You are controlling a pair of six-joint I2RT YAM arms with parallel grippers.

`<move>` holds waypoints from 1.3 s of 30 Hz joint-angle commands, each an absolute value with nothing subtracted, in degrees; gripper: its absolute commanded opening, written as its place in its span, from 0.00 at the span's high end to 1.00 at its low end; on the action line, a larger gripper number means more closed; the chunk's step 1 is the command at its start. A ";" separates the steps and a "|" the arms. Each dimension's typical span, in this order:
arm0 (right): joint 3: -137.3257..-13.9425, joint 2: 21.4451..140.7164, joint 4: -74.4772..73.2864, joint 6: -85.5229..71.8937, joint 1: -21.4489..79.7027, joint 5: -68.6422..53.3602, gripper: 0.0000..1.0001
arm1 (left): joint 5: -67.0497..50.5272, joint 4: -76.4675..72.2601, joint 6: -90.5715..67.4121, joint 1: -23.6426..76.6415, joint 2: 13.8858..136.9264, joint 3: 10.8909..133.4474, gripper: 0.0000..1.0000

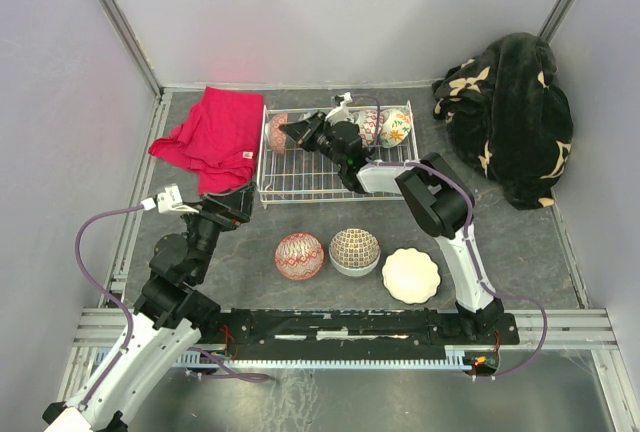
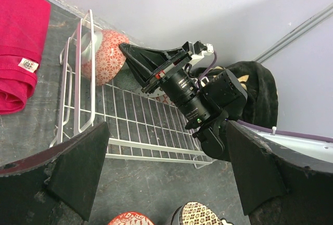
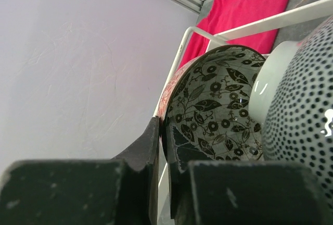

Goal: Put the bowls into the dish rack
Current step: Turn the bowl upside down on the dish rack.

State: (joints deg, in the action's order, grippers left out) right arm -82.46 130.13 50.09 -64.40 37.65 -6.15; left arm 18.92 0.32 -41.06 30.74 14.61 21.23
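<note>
The white wire dish rack point(image 1: 300, 180) stands at the back centre. My right gripper point(image 1: 296, 130) reaches into its left end, beside a red-patterned bowl point(image 1: 277, 134) standing on edge. In the right wrist view its jaws point(image 3: 165, 131) sit closed at the rim of a bowl with black leaves inside point(image 3: 218, 105). A dotted bowl point(image 3: 302, 121) leans against that one. A floral orange bowl point(image 1: 395, 128) sits at the rack's right end. On the table lie a red lattice bowl point(image 1: 299, 256), a brown checked bowl point(image 1: 354, 249) and a white scalloped bowl point(image 1: 411, 275). My left gripper point(image 1: 235, 202) hovers open and holds nothing, left of these.
A red cloth point(image 1: 212, 137) lies left of the rack. A black floral blanket point(image 1: 510, 112) is heaped at the back right. Grey walls close in the back and sides. The left wrist view shows the rack's near rim point(image 2: 130, 147) just ahead.
</note>
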 commanded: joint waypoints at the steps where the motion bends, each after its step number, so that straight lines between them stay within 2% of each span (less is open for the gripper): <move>1: -82.88 129.30 42.03 -61.28 36.64 -4.39 0.86 | 18.20 -1.77 -39.99 30.85 14.86 22.68 0.01; 11: -81.30 128.56 41.72 -60.86 36.47 -4.26 0.85 | 18.16 -1.76 -39.99 30.87 14.95 22.66 0.01; 39: -72.58 116.70 42.13 -56.81 36.57 -7.36 0.57 | 18.03 -1.85 -39.99 30.90 15.04 22.67 0.01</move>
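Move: The red flowered bowl stands on its side at the rack's left end, its rim between the right hand's barely open fingers; its middle is about 3 cm to that hand's left, level fore and aft, and some 3 cm lower. The grey-green speckled bowl lies about 7 cm to the hand's right, 2 cm farther out and 3 cm lower. From the idle left hand, the red bowl is roughly 15 cm ahead, 7 cm to the right and 13 cm below. The red bowl's rim is let go by the right hand as its fingers spread from nearly shut to a bit under half open. The hand edges forward and right, then draws back and right while sinking to about 4 cm below its start, its left side dipping about 10 degrees; at the last it rises again by 1 to 2 cm, clear of the bowl's middle and towards the speckled bowl. ##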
